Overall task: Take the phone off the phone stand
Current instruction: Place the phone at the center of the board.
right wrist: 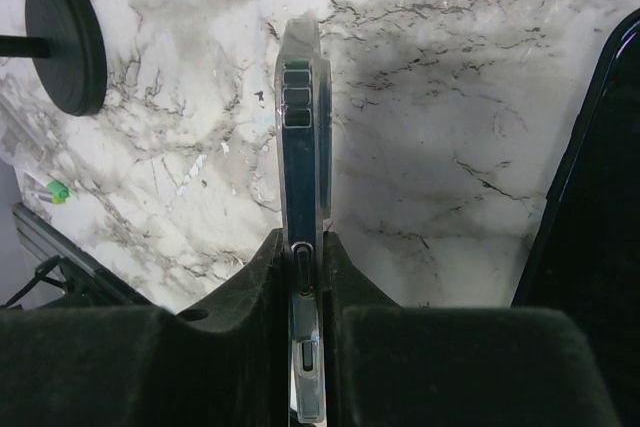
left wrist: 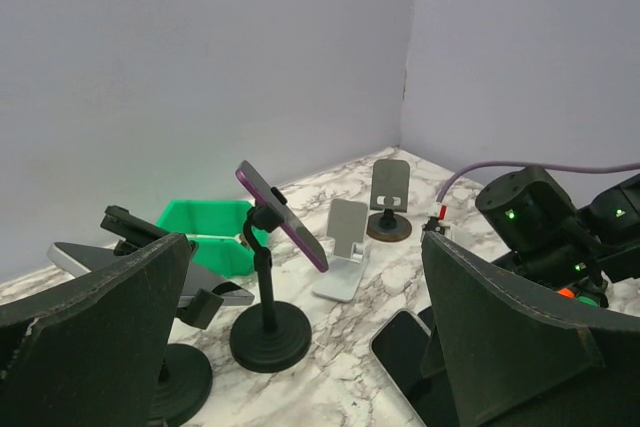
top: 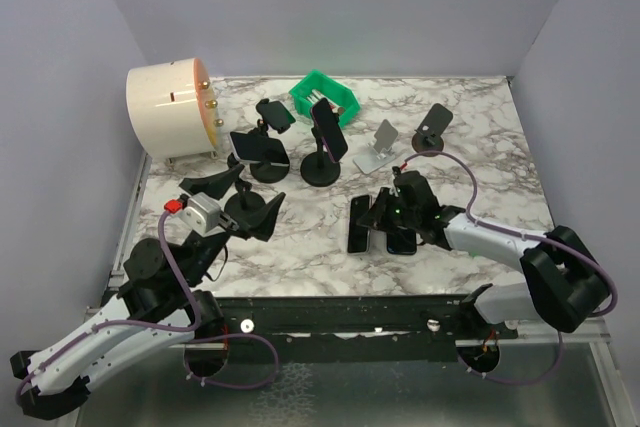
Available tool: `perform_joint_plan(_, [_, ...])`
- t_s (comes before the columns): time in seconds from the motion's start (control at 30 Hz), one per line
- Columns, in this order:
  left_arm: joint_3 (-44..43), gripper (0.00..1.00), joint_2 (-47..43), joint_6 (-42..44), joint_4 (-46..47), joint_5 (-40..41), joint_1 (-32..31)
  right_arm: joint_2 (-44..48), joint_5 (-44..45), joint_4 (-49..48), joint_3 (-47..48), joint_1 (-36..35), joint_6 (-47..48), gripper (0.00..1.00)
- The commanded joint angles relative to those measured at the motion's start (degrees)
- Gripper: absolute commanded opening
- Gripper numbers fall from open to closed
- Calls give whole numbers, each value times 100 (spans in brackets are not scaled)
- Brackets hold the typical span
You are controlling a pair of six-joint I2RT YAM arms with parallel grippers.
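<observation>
A phone in a purple case (top: 330, 129) sits tilted on a black round-based stand (top: 321, 169) at mid table; the left wrist view shows it (left wrist: 285, 217) ahead of my open, empty left gripper (top: 240, 199). Two more black stands (top: 267, 162) to its left hold phones. My right gripper (top: 372, 212) is low over the marble and shut on a phone held on edge (right wrist: 302, 137). Its fingers (right wrist: 240, 317) clamp the phone's lower end. Another phone lies flat beside it.
A green bin (top: 325, 97) stands at the back. A silver folding stand (top: 378, 147) and a small dark stand (top: 432, 125) stand empty at back right. A cream round box (top: 170, 112) is at back left. Grey walls enclose the marble table (top: 500, 147).
</observation>
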State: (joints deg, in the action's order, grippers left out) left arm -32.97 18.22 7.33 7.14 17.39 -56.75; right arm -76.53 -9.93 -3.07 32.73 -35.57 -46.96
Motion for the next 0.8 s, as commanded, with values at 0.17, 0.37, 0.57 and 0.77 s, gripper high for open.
perform_joint_plan(0.17, [19, 99, 103, 38, -116, -165, -3, -310, 147, 98, 275, -20, -72, 21])
perform_joint_plan(0.37, [25, 99, 149, 62, -124, -182, -3, -258, 381, 459, 273, -11, 75, 42])
perform_joint_plan(0.57, [28, 99, 155, 67, -129, -184, -3, -261, 348, 401, 117, 15, 73, 43])
perform_joint_plan(0.77, [36, 99, 171, 75, -131, -192, -3, -84, 522, 550, 9, 24, 127, 43])
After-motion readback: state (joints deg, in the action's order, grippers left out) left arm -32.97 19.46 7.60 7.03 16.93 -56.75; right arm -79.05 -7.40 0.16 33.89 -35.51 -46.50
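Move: The phone is already between my right fingers by its right-hand long edge; its middle is about 3 cm to the left of my right hand, level fore and aft, 2 cm below. A phone lying flat is roughly 8 cm to the right, 1 cm back and 4 cm down; the white stand is 20 cm ahead and 1 cm right, the black stand's base 16 cm ahead and 13 cm left. From my left hand, the held phone is some 7 cm ahead, 20 cm right and 30 cm down. With my right hand I sink the last 1.5 cm or so towards the table, the phone leaning with its left long edge low, and shortly after starting down I open my fingers partway to end the pinch on its right edge. As they part I ease about 1 cm to the right, towards the flat phone, tilting the hand some 5 degrees. ##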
